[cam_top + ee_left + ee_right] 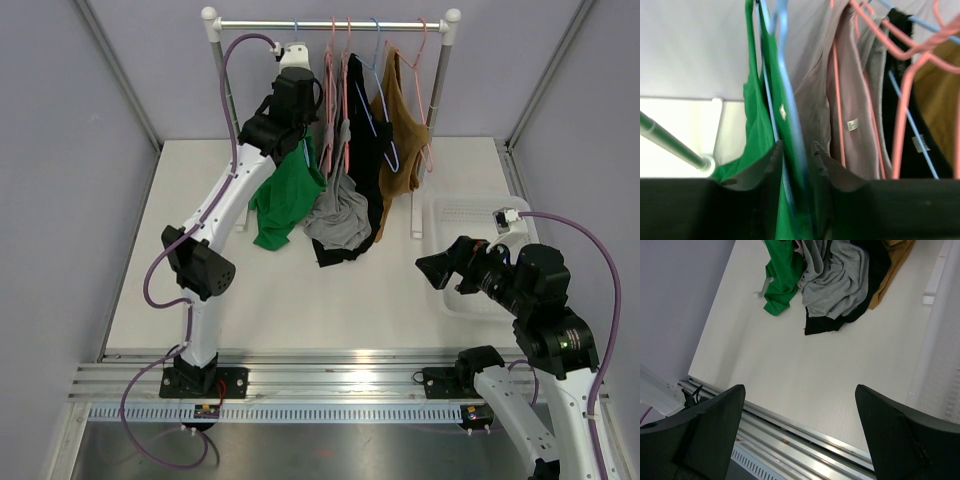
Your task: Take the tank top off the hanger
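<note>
The green tank top (pixel 288 195) hangs on a blue hanger (pixel 785 75) at the left end of the rail (pixel 330 24), and its hem touches the table. My left gripper (pixel 303 105) is up at the garment's shoulder. In the left wrist view, the left gripper (pixel 796 147) is closing its jaws around the green strap (pixel 757 115) and the blue hanger wire. My right gripper (pixel 432 268) hovers well above the right of the table. The right gripper (pixel 800 387) is wide open and holds nothing. Its view shows the green hem (pixel 780 270) on the tabletop.
On the same rail hang a grey top (pixel 340 215), a black one (pixel 362 130) and a brown one (pixel 400 130), on pink and blue hangers close beside the green one. A white tray (pixel 470 215) lies at the right. The rack's post (pixel 670 142) stands left of my left gripper.
</note>
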`<action>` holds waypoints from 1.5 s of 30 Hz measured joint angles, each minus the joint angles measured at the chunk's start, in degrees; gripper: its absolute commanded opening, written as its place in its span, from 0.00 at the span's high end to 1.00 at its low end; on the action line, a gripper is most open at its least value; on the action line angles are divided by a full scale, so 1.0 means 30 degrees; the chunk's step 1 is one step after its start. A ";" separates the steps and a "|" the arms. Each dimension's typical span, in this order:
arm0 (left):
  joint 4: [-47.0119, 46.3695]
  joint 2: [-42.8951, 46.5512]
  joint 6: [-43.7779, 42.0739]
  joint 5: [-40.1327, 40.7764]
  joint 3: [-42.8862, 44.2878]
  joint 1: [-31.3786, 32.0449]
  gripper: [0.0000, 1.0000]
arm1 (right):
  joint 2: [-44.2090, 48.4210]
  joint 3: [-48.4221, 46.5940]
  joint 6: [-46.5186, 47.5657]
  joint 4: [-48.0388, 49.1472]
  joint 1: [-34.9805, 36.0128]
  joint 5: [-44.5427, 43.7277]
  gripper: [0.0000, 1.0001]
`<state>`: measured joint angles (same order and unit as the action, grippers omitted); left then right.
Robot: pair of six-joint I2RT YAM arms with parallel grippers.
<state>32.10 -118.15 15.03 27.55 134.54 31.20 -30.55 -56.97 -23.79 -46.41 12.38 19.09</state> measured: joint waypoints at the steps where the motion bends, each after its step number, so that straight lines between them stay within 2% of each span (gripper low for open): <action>1: 0.0138 -0.0044 -0.0117 0.0117 -0.0015 -0.0015 0.83 | 0.0000 0.0000 -0.0007 0.0000 0.0000 0.0007 0.01; 5: 0.0240 -0.0007 -0.0452 0.0699 -0.0022 -0.0022 0.80 | 0.0000 0.0000 -0.0015 0.0015 0.0000 0.0066 0.01; 8: 0.0248 0.0000 -0.0750 0.0954 -0.0022 -0.0029 0.68 | -0.0022 0.0000 -0.0022 0.0029 0.0000 0.0262 0.02; 10: 0.0233 0.0015 -0.0925 0.0969 -0.0022 -0.0080 0.67 | -0.0073 0.0000 -0.0029 0.0044 0.0000 0.0474 0.02; 15: 0.0226 0.0036 -0.1049 0.0867 -0.0022 -0.0291 0.76 | -0.0211 0.0000 -0.0080 0.0095 0.0000 0.0561 0.02; 17: 0.0240 0.0051 -0.1071 0.0801 -0.0022 -0.0415 0.76 | -0.0219 0.0000 -0.0087 0.0095 0.0000 0.0576 0.02; 19: 0.0248 0.0073 -0.1086 0.0714 -0.0022 -0.0459 0.71 | -0.0219 0.0000 -0.0087 0.0095 0.0000 0.0619 0.03; 31: -0.0240 0.0284 -0.1078 -0.0204 0.0000 -0.0546 0.69 | -0.0459 0.0007 -0.0087 0.0117 0.0000 0.1042 0.03; 34: -0.0270 0.0306 -0.1086 -0.0270 0.0000 -0.0546 0.72 | -0.0495 0.0036 -0.0087 0.0248 0.0000 0.1107 0.03; 36: -0.0277 0.0321 -0.1071 -0.0277 0.0000 -0.0546 0.78 | -0.0517 0.0058 -0.0087 0.0350 0.0000 0.1202 0.04; 38: -0.0299 0.0335 -0.1129 -0.0277 0.0000 -0.0546 0.79 | -0.0546 0.0073 -0.0087 0.0415 0.0000 0.1370 0.03; 41: -0.0328 0.0350 -0.1173 -0.0291 0.0000 -0.0546 0.85 | -0.0546 0.0146 -0.0087 0.0495 0.0000 0.1479 0.04; 44: -0.0335 0.0357 -0.1180 -0.0328 0.0000 -0.0546 1.00 | -0.0583 0.0219 -0.0087 0.0546 0.0000 0.1515 0.04; 45: -0.0335 0.0357 -0.1246 -0.0328 0.0000 -0.0546 1.00 | -0.0590 0.0255 -0.0087 0.0546 0.0000 0.1515 0.04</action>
<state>31.09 -117.08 11.29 26.57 134.54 29.56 -32.32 -56.21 -24.05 -44.77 12.38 23.64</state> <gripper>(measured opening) 0.032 0.960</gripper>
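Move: The near arm of the green tank top's blue hanger already lies between the left fingers, about 0 cm off, with the green tank top roughly 12 cm below and 3 cm to the left. The nearest pink hanger is level ahead, about 6 cm to the right, and the black tank top some 13 cm right and 8 cm below. From the right hand, the blue hanger lies about 33 cm ahead, 27 cm left and 7 cm up. The left hand shifts about 2 cm left, then rises 1.5 cm, its fingers closing around the blue hanger. ##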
